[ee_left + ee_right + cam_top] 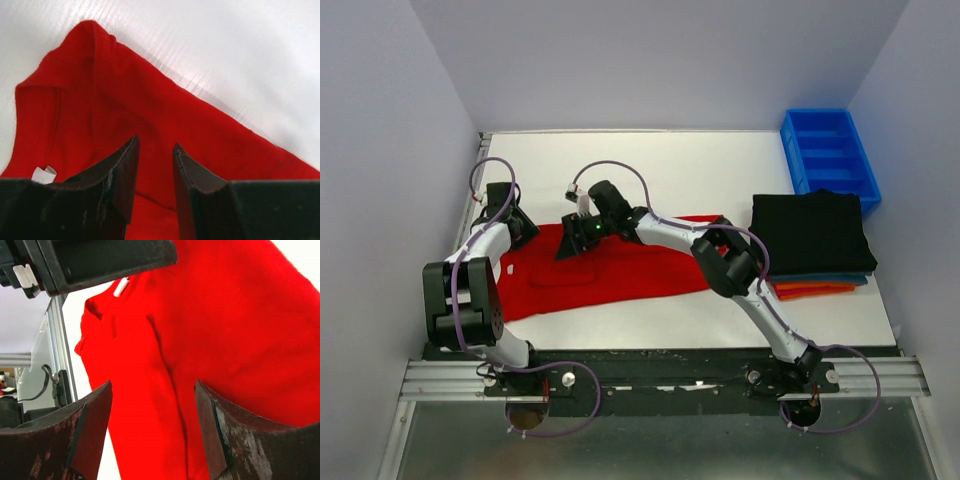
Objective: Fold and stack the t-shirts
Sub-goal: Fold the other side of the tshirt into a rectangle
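Observation:
A bright red t-shirt (620, 272) lies spread on the white table, left of centre. My left gripper (523, 228) is at its far left edge; in the left wrist view (155, 142) the jaws stand a little apart just above the red cloth (120, 90), with nothing pinched. My right gripper (578, 240) hovers over the shirt's upper left part; its jaws (152, 385) are wide open over the cloth (225, 325). A stack of folded shirts sits at the right: black (812, 232) on top, blue (863, 280) and orange (815, 291) beneath.
A blue plastic bin (828, 155) stands at the back right, behind the stack. The left gripper's black body (100, 260) fills the top of the right wrist view, close to the right gripper. The table's metal rail (660, 378) runs along the near edge.

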Action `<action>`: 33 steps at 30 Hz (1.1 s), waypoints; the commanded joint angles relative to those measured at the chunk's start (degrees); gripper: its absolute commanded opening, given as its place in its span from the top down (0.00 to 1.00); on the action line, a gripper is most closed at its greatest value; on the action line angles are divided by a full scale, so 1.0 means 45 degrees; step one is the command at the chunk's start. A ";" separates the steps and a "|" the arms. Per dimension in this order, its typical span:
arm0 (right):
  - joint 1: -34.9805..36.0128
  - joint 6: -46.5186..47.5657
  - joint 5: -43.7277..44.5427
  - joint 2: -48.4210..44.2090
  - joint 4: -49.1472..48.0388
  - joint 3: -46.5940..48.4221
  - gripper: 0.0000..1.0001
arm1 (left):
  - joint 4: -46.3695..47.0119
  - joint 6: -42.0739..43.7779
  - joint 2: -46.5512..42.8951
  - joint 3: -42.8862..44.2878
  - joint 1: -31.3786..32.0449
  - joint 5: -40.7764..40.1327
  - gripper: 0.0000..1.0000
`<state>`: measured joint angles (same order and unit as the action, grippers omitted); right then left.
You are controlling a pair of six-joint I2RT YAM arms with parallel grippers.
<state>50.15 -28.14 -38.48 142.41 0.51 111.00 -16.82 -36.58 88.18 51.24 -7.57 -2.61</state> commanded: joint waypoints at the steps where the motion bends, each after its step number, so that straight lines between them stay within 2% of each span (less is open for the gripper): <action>1: -0.0012 -0.0387 -0.0414 0.0579 -0.1090 0.0685 0.25 | 0.0299 -0.0387 0.0812 -0.0002 0.0023 0.0561 0.57; 6: 0.0008 -0.0738 -0.0746 0.0834 -0.1014 0.0452 0.28 | 0.0007 -0.0270 0.1809 0.0585 0.0003 0.0464 0.57; 12: 0.0202 -0.1675 -0.1623 -0.0024 -0.2397 -0.1599 0.28 | -0.0285 -0.0212 0.1986 0.0877 0.0023 0.0034 0.57; 18: 0.0632 -0.1754 -0.2015 -0.0356 -0.2184 -0.2262 0.28 | -0.0578 -0.0153 0.1928 0.1015 0.0023 -0.0239 0.57; 29: 0.1257 -0.1775 -0.3303 -0.3382 -0.3902 -0.6128 0.28 | -0.0559 -0.0036 0.2026 0.0995 0.0023 -0.0396 0.57; 33: 0.1609 -0.0490 -0.3733 -0.4437 -0.2970 -0.7204 0.28 | -0.0657 0.0042 0.1928 0.1093 0.0003 -0.0494 0.57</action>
<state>55.70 -35.46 -50.43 127.26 -14.35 82.15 -17.78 -37.50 96.12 55.00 -7.62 -2.50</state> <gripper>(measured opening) 0.717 0.425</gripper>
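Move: The open right hand is low over the left part of the t-shirt, whose near edge lies about 16 cm straight back and 3 cm below; the white tag is some 15 cm left and 5 cm back. For the left hand, the shirt's far edge is roughly 3 cm ahead and 3 cm below, the white tag about 7 cm left and 9 cm back. Open right hand sweeps some 13 cm back towards the t-shirt's near edge as the left sinks onto cloth. ##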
